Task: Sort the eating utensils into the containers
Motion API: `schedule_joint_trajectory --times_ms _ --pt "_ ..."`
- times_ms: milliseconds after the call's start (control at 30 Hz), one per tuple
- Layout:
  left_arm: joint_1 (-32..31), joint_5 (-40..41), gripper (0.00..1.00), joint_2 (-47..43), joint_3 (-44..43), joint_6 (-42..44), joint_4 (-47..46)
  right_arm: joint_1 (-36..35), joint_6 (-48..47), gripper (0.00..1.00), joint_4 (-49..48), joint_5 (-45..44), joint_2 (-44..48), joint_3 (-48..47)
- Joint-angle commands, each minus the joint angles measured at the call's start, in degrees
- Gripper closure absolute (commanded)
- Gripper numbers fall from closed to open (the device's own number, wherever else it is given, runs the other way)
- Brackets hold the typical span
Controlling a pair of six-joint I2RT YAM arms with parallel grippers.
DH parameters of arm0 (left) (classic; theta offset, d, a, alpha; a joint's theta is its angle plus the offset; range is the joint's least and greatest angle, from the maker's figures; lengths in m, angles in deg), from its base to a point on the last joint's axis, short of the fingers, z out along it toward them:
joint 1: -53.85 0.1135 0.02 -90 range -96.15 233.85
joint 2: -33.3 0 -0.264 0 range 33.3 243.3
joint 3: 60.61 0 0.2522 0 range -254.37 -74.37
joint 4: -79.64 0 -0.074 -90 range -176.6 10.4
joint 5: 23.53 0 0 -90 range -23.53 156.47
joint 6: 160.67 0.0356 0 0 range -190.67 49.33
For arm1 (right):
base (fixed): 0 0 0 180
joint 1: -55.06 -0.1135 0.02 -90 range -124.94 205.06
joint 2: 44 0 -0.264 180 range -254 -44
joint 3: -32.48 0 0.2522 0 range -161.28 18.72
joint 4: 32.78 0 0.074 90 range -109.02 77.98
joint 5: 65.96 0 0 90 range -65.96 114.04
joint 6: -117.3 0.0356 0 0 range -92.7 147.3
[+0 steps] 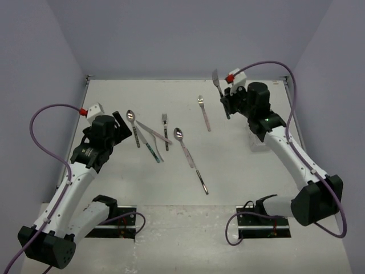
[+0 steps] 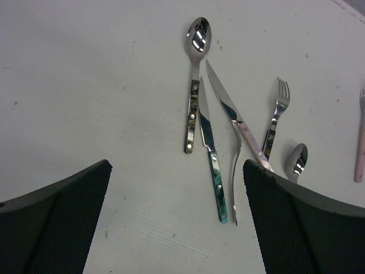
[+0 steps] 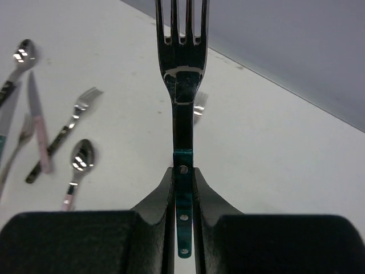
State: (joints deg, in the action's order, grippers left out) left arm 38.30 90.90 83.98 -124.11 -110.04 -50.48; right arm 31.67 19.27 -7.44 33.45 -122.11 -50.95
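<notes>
My right gripper [image 1: 226, 100] [image 3: 183, 178] is shut on the teal handle of a fork [image 1: 216, 78] [image 3: 183, 74] and holds it above the table at the back right, tines pointing away. My left gripper [image 1: 121, 122] [image 2: 177, 166] hangs open over bare table, just short of a teal-handled knife [image 2: 217, 180] [image 1: 151, 149]. Near that knife lie a dark-handled spoon [image 2: 197, 35] [image 1: 131, 116], a pink-handled knife [image 2: 234, 112] [image 1: 155, 132], a dark-handled fork [image 2: 277, 105] [image 1: 165, 124] and a pink-handled spoon [image 1: 179, 135] [image 3: 81, 156]. A pale container [image 1: 255, 144] shows partly under the right arm.
A pink-handled fork [image 1: 204, 113] lies alone at the back centre. A slim dark utensil [image 1: 201, 180] lies nearer the front, past the pink spoon's handle. Grey walls close in the table on the left, the back and the right.
</notes>
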Motion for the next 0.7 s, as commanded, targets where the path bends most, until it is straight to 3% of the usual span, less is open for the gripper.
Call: schedule_joint_trajectory --times_ms 0,200,433,533,667 --pt "-0.2 -1.4 0.0 1.1 0.2 1.1 -3.5 7.6 -4.5 1.0 -11.1 5.4 6.8 7.2" --pt "-0.2 -2.5 0.0 2.4 0.0 1.4 -5.3 19.7 -3.0 1.0 -17.1 2.6 15.6 15.3" --pt "-0.2 -3.7 0.0 3.7 -0.3 2.0 -6.5 31.8 2.6 1.0 -26.9 3.0 18.5 24.7" --pt "-0.2 -3.7 0.0 3.8 -0.4 1.9 -6.7 33.9 3.4 0.99 -30.1 5.8 16.6 26.9" --pt "-0.2 -3.5 0.0 4.0 -0.4 2.0 -6.5 33.9 -4.8 0.98 -39.1 11.7 15.7 34.3"
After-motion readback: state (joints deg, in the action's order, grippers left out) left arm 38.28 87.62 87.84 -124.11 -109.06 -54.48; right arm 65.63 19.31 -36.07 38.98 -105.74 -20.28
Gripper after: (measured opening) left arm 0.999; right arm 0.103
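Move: Off to the right hand's right, about 25 cm away, 3 cm farther out and some 22 cm lower, stands the container for the held green-handled fork. On the table some 26 cm below the hand, the pink-handled fork lies about 12 cm straight ahead, and the pink-handled spoon roughly 9 cm to the left and 6 cm back. From the idle left hand, the container is about 60 cm right, 14 cm ahead and 15 cm lower. Sweeping about 23 cm to the right at carrying height, the right hand brings the green-handled fork towards the container, slowing at the end and starting to sink. On the way the wrist swings some 30 degrees clockwise and tips its fingers up towards level; the grip on the fork stays shut. The open left hand drifts a couple of centimetres forward and right. ##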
